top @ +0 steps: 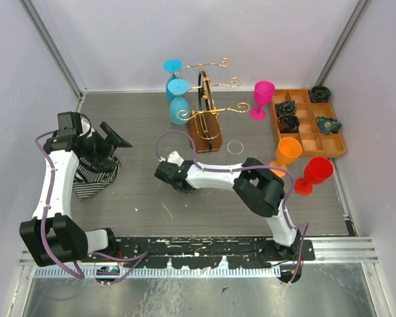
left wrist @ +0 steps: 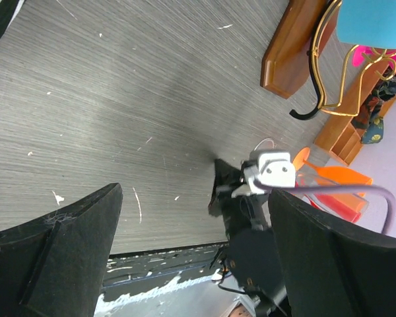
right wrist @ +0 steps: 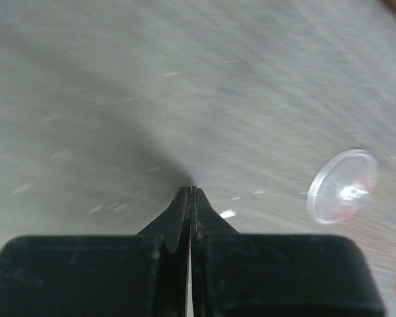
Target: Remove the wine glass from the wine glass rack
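Note:
The wine glass rack (top: pixel 208 99) of gold wire stands on its brown wooden base (top: pixel 206 132) at the back middle of the table. Two blue wine glasses (top: pixel 179 105) hang upside down on its left arms. In the left wrist view the base (left wrist: pixel 297 46) and a blue wine glass (left wrist: pixel 376 20) show at the top right. My left gripper (top: pixel 112 140) is open and empty, well left of the rack, its fingers (left wrist: pixel 59 251) wide apart. My right gripper (top: pixel 165 173) is low over the table in front of the rack. It is shut (right wrist: pixel 193 191) with nothing in it.
A pink glass (top: pixel 263 96) stands right of the rack, with an orange (top: pixel 288 150) and a red glass (top: pixel 316 172) further right. An orange-brown compartment tray (top: pixel 327 148) is at the far right. A clear glass disc (right wrist: pixel 341 185) rests on the table. A striped cloth (top: pixel 96 177) lies under the left arm.

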{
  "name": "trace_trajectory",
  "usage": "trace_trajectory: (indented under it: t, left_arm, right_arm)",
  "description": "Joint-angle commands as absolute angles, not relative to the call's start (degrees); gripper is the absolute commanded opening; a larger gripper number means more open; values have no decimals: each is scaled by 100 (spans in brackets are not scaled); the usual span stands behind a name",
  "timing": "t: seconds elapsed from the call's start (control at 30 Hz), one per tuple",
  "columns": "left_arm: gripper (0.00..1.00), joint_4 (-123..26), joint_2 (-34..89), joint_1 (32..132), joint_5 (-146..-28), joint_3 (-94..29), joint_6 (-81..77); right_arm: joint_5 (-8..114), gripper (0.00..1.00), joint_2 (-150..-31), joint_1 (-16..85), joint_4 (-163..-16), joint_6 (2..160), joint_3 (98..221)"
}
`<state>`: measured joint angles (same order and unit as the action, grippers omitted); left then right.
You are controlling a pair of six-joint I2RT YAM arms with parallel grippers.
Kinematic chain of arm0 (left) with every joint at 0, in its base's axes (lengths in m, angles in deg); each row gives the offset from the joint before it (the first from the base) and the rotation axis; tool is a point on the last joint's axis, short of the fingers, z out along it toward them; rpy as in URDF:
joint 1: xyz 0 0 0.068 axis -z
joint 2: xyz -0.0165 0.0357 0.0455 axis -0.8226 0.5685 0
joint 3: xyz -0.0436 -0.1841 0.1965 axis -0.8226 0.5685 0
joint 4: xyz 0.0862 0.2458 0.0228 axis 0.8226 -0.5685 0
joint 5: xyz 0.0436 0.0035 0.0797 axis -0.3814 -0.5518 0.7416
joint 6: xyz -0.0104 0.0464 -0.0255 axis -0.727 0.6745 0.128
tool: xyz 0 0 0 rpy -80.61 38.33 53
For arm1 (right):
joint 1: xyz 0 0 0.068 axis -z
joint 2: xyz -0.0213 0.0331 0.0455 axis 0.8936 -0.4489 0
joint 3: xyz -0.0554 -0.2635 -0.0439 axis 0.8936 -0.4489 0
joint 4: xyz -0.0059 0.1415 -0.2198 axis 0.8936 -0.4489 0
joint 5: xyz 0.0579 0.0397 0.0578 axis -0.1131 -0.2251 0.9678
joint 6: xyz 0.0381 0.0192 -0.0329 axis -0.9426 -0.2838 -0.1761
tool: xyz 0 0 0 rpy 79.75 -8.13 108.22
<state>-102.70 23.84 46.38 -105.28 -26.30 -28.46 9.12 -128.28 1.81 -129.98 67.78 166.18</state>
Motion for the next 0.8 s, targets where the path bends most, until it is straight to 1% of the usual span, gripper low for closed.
trace_trajectory:
  t: [0.0,0.13,0.2,0.23,0.3,0.37,0.4,0.43,0.5,0.57,0.63,0.7,0.77]
  left_arm:
    - [99,-10349,2328,4612,-10421,-2847,-2752]
    - [100,-10293,2414,4612,-10445,-3068,-2788]
    - [96,-10209,2423,4622,-10486,-3292,-2838]
    - [93,-10170,2423,4664,-10440,-3442,-2851]
    - [92,-9986,2620,4825,-10228,-3733,-2881]
    - [89,-9614,2729,5018,-10237,-3987,-2992]
    - [88,-9268,2805,5131,-10277,-4087,-3100]
    - [83,-9020,2911,5243,-10330,-4186,-3213]
    - [76,-8730,3232,5525,-10395,-4530,-3376]
    - [68,-8721,3683,5856,-10371,-5169,-3386]
    - [60,-8828,4090,6160,-10243,-5727,-3340]
    - [58,-8878,4402,6293,-10049,-6166,-3332]
    - [60,-8881,4684,6336,-10059,-6557,-3410]
  right_arm:
    - [2880,1,-12136,-59,-12681,6537,17022]
    - [3250,8,-11330,-53,-12813,6531,17491]
    - [3816,13,-10960,-57,-12838,6616,17782]
    - [3979,17,-10787,-48,-12849,6634,17951]
    - [4092,24,-10425,10,-12852,6636,18281]
    - [4204,32,-10130,265,-12833,6595,18615]
    - [4357,34,-10018,491,-12775,6554,18787]
    - [4468,36,-9918,762,-12713,6534,18936]
    - [4501,46,-9836,1289,-12737,6522,19341]
    - [4665,50,-9913,1827,-12899,6520,19794]
    - [4765,52,-9999,2180,-13019,6557,20151]
    - [4879,52,-9996,2489,-13065,6512,20305]
    - [4998,52,-9914,2642,-13038,6527,20284]
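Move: The near blue glass still on the rack hangs about 23 cm ahead of the low right hand, 5 cm to its left and 18 cm higher. From that hand, the rack stands 22 cm ahead, 3 cm right; the clear glass stands some 13 cm right, 4 cm ahead. For the left hand, the near blue glass is about 18 cm ahead, 17 cm right, roughly level; the far blue glass is 8 cm beyond it and 2 cm left of it. Empty and free of the clear glass, the right hand sweeps left and slightly back away from it, then climbs fast, swinging back right and forward, over 40 cm up in all. It rolls about 70 degrees until its fingers point left, opening from shut to about half. The left hand reaches forward, up and right towards the blue glasses, levelling its fingers and closing them partway on nothing. ##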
